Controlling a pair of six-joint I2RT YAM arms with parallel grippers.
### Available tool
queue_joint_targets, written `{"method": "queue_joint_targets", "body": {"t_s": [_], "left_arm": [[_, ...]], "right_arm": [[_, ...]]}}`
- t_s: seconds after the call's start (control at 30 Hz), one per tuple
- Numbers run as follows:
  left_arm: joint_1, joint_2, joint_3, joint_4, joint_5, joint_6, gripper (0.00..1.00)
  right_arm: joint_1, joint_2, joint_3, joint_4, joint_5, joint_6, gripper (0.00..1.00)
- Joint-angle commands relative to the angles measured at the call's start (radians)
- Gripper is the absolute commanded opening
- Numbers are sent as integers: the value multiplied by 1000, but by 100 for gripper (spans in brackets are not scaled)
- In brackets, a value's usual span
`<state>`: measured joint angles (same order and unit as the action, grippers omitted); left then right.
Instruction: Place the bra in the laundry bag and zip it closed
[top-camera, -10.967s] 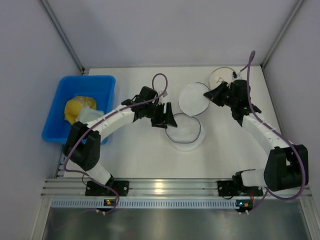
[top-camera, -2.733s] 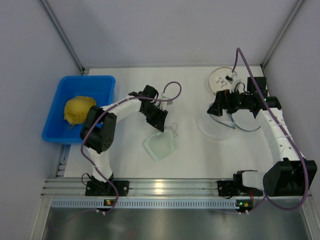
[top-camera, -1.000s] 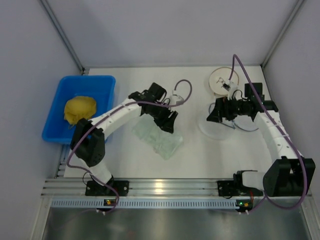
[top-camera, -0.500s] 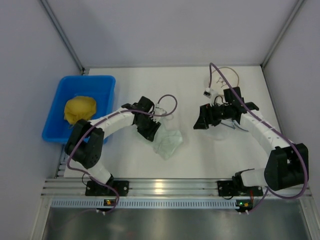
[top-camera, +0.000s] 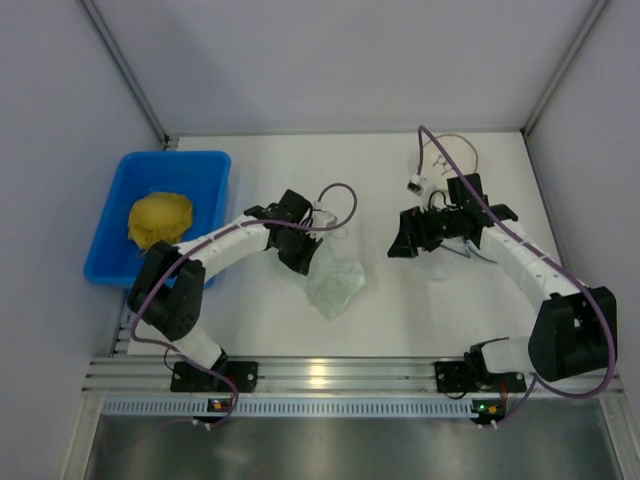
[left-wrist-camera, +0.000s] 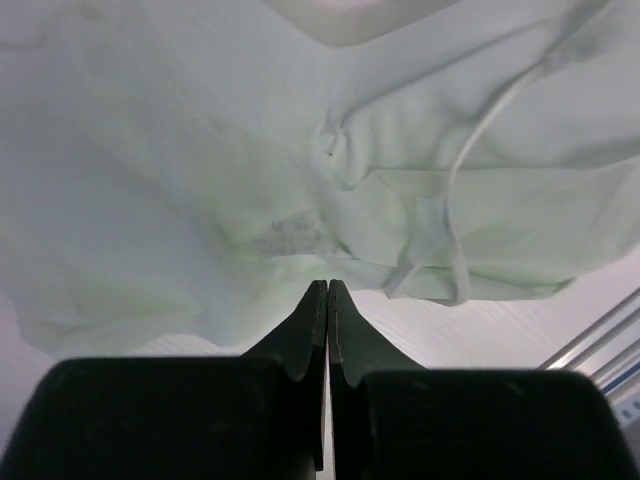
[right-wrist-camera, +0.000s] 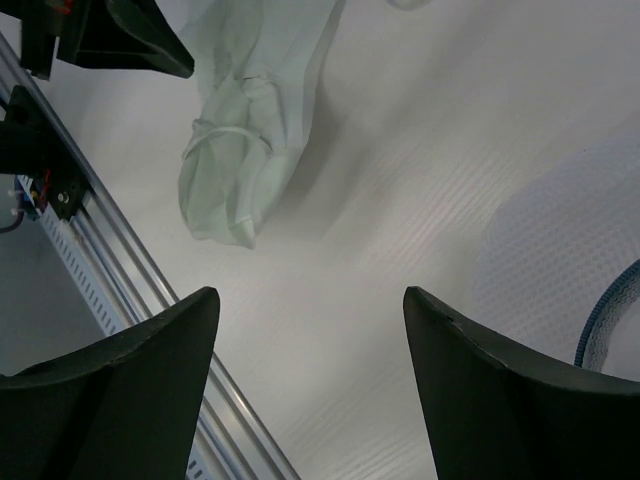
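Observation:
The pale mint-green bra (top-camera: 336, 284) lies crumpled on the table left of centre. It fills the left wrist view (left-wrist-camera: 300, 180), thin strap to the right. My left gripper (top-camera: 303, 252) is at the bra's upper left corner, shut, its tips (left-wrist-camera: 327, 287) nipped together on the bra's near hem. My right gripper (top-camera: 402, 243) hangs open over bare table (right-wrist-camera: 330, 250), with the bra (right-wrist-camera: 250, 120) off to its left. The white mesh laundry bag (right-wrist-camera: 565, 245) (top-camera: 447, 263) lies flat and is mostly hidden under the right arm.
A blue bin (top-camera: 108, 240) holding a yellow cloth lump (top-camera: 160, 218) stands at the far left. An aluminium rail (top-camera: 330, 375) runs along the front edge. A loose cable with a small white plug (top-camera: 415, 184) arcs above the right wrist.
The left gripper's jaws have closed at the bra's edge after drawing back left. The right arm swung left off the laundry bag and has since held still.

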<state>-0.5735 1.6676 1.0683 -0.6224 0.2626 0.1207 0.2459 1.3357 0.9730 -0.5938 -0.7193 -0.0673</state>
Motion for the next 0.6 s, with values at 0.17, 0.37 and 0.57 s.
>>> {"method": "queue_joint_targets", "body": {"t_s": [0.17,0.37,0.57], "left_arm": [[-15,-75,154,-62,104,-19,0],[-20,15,171,-25,75,-55,24],[-37,73,127,44,-14,-118,37]], "right_arm": [[9,16,-11,71,-22,-2,74],[9,2,-5,45,-11,-15,76],[9,-6,-19,46,-8,-6,77]]}}
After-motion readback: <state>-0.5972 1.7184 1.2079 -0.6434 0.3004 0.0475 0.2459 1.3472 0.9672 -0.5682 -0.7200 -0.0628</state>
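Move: The left gripper is shut just above the bra: the spread bra's middle lies about 4 cm to its right, level with it in reach and some 3 cm below. The laundry bag's mesh body is roughly 29 cm to the right and 2 cm farther out; the blue bin's middle is about 33 cm left and 12 cm ahead. From the right hand, the bra's middle is some 17 cm left, 4 cm back and 13 cm below. Lift the shut left gripper about 7 cm clear of the bra, carrying it some 4 cm to the right and a little forward across the fabric. Then turn back down by about 4 cm towards the bra's middle while opening the fingers to a bit over a third, staying above the cloth. ##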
